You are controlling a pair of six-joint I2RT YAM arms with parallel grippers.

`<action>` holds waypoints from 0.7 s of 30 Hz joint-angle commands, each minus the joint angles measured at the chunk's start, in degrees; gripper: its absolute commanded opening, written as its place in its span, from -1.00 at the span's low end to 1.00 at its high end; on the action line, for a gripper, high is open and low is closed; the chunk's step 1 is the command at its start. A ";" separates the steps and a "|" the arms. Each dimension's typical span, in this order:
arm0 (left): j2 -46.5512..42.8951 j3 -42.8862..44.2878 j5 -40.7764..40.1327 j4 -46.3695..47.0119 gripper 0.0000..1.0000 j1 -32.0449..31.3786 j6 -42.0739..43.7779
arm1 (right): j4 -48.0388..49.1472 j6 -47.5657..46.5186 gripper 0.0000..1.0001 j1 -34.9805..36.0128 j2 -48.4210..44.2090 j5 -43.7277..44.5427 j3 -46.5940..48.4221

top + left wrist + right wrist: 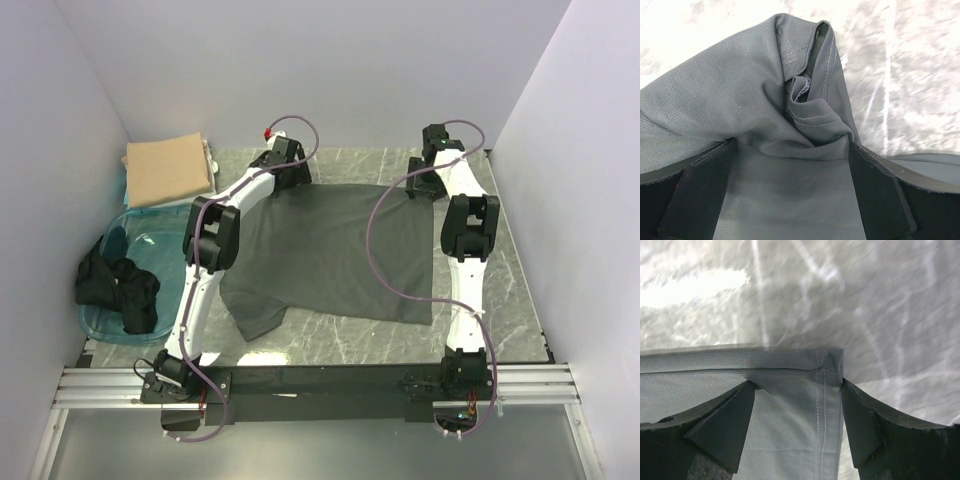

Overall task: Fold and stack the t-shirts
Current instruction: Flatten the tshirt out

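A dark charcoal-grey t-shirt (330, 250) lies spread flat on the marble table, one sleeve pointing toward the near left. My left gripper (287, 172) is down at its far left corner. In the left wrist view the jaws (792, 146) stand open astride a bunched, stitched fold of grey cloth (810, 115). My right gripper (424, 186) is at the far right corner. It is open (797, 384), with the hemmed corner of the shirt (820, 365) lying between its fingers. A folded tan t-shirt (168, 170) rests at the back left. Black t-shirts (118, 290) lie crumpled in the tub.
A translucent teal tub (150, 232) stands at the left edge of the table, beside my left arm. White walls close in the back and both sides. The arms' mounting rail (320, 380) runs along the near edge.
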 commanded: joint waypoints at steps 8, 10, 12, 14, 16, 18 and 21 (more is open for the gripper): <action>4.65 10.94 7.05 5.30 0.99 0.05 -0.14 | 10.70 -4.48 0.53 -2.38 0.36 -0.03 6.08; 3.78 13.58 6.71 4.51 0.99 -0.04 0.73 | 10.70 -3.60 0.53 -2.38 -2.61 -0.81 7.58; -0.08 12.98 4.87 4.68 0.99 -0.57 1.87 | 11.57 -3.25 0.53 -2.30 -6.21 -2.75 5.40; -6.03 9.83 2.76 4.51 0.99 -1.53 3.45 | 12.97 -2.37 0.56 -1.95 -12.98 -2.93 2.41; -10.44 4.92 -0.14 4.07 0.99 -2.32 4.86 | 13.59 -0.19 0.57 -1.33 -19.98 -2.49 -3.38; -17.03 1.31 -2.25 2.23 0.99 -3.90 5.39 | 14.38 2.28 0.58 -0.54 -24.93 -3.71 -11.52; -25.03 -5.20 -4.35 -3.65 0.99 -6.36 5.83 | 17.28 5.35 0.60 2.16 -37.91 -3.81 -25.92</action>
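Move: The t-shirt lies spread under both open hands. Its bunched far-left fold is about 4 cm ahead of the left hand and 2 cm to its right; its far-right corner is about 2 cm ahead of the right hand and 3 cm to its right, both about 1 cm below. From the left hand, the cardboard stack stands some 26 cm left and 2 cm ahead, the teal basket about 30 cm left and 22 cm back. The t-shirt's far edge is still being dragged forward and to the right under the open fingertips of both hands: the left goes about 3 cm each way, the right goes forward and a little right. Both then come free of the cloth and rise fast, 12 cm on the left and 15 on the right, drawing back some 5 cm as they climb. Fingers stay open; the right hand tips up about 20 degrees, the left 10. ##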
